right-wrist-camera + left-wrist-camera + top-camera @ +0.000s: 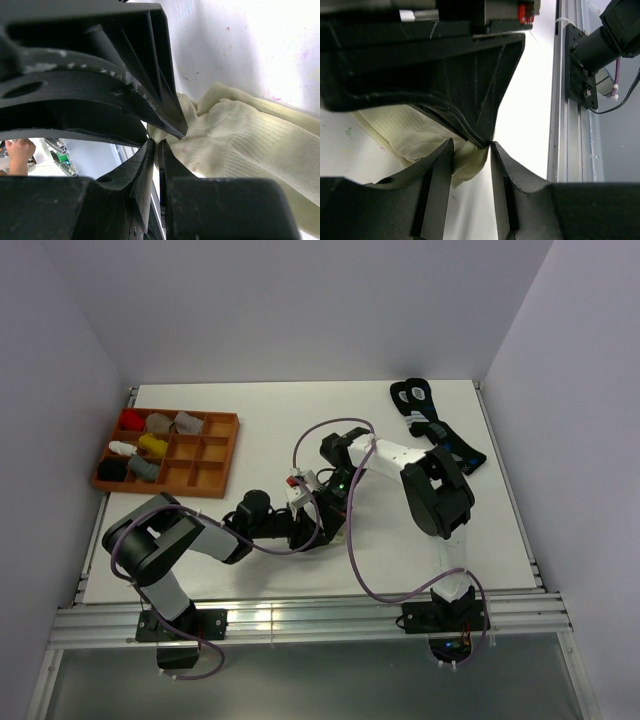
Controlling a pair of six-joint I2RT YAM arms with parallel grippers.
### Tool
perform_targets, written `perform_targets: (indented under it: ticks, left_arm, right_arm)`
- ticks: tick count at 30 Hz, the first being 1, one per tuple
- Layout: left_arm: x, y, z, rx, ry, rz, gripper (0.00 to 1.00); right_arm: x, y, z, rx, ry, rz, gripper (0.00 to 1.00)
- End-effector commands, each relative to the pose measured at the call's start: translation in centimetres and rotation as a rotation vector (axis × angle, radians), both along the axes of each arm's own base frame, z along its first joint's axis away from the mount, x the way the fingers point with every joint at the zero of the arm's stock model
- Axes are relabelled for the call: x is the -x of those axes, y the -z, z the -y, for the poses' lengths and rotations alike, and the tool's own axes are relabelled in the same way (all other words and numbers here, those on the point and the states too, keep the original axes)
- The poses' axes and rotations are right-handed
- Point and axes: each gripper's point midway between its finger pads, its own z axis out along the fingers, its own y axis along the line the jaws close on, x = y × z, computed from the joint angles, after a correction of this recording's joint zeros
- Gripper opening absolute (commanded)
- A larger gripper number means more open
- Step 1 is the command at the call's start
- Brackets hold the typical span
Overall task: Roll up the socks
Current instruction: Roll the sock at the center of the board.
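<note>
A pale cream-yellow sock point(415, 132) lies bunched on the white table, and its ribbed knit point(240, 135) fills the right wrist view. My left gripper point(472, 144) is closing round a thick folded edge of it, the jaws standing a little apart with the fabric filling the gap at the tips. From the opposite side my right gripper point(156, 142) is shut, a thin edge of the same sock pinched between its tips. Seen from above, the left gripper point(303, 528) and right gripper point(322, 512) meet tip to tip near the table's front and hide the sock.
A wooden compartment tray point(225, 455) with several small sock bundles stands at the back left. Black socks with blue-and-white marks point(432, 422) lie at the back right. The table's metal front rail point(565, 125) runs close to the grippers. A purple cable point(352, 540) loops over the table.
</note>
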Motion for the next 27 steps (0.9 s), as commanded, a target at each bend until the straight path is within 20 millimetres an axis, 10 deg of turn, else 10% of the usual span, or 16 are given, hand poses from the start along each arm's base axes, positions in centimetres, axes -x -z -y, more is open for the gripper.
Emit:
perform_targets:
  ticks: [1, 19, 27]
  left_arm:
    - [0.38, -0.31, 0.38, 0.014, 0.042, 0.025, 0.41]
    - [0.05, 0.27, 0.61, 0.01, 0.029, 0.001, 0.35]
    - [-0.03, 0.34, 0.99, 0.013, 0.036, -0.018, 0.15]
  right_arm:
    - [0.14, -1.58, -0.56, -0.051, 0.003, 0.028, 0.13]
    - [0.05, -1.11, 0.03, -0.042, 0.017, 0.033, 0.11]
    - [-0.09, -0.72, 0.18, -0.032, 0.03, 0.04, 0.11]
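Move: The end of the cream sock that I go for sits between my open left fingertips, about 1 cm to their right and 1 cm below. My right fingers already pinch it there. The rest of the sock runs off ahead and to the right, its middle roughly 5 cm farther out, 4 cm to the right and 3 cm below my left hand; from my right hand it lies about 5 cm ahead, 3 cm right and 3 cm lower. I lower my left hand about 1.5 cm over the sock's end with hardly any turn, then close its fingers from roughly half open to nearly shut, pinching the fabric right beside my right fingertips. My right hand keeps its pinch and sinks just under 1 cm with it. ##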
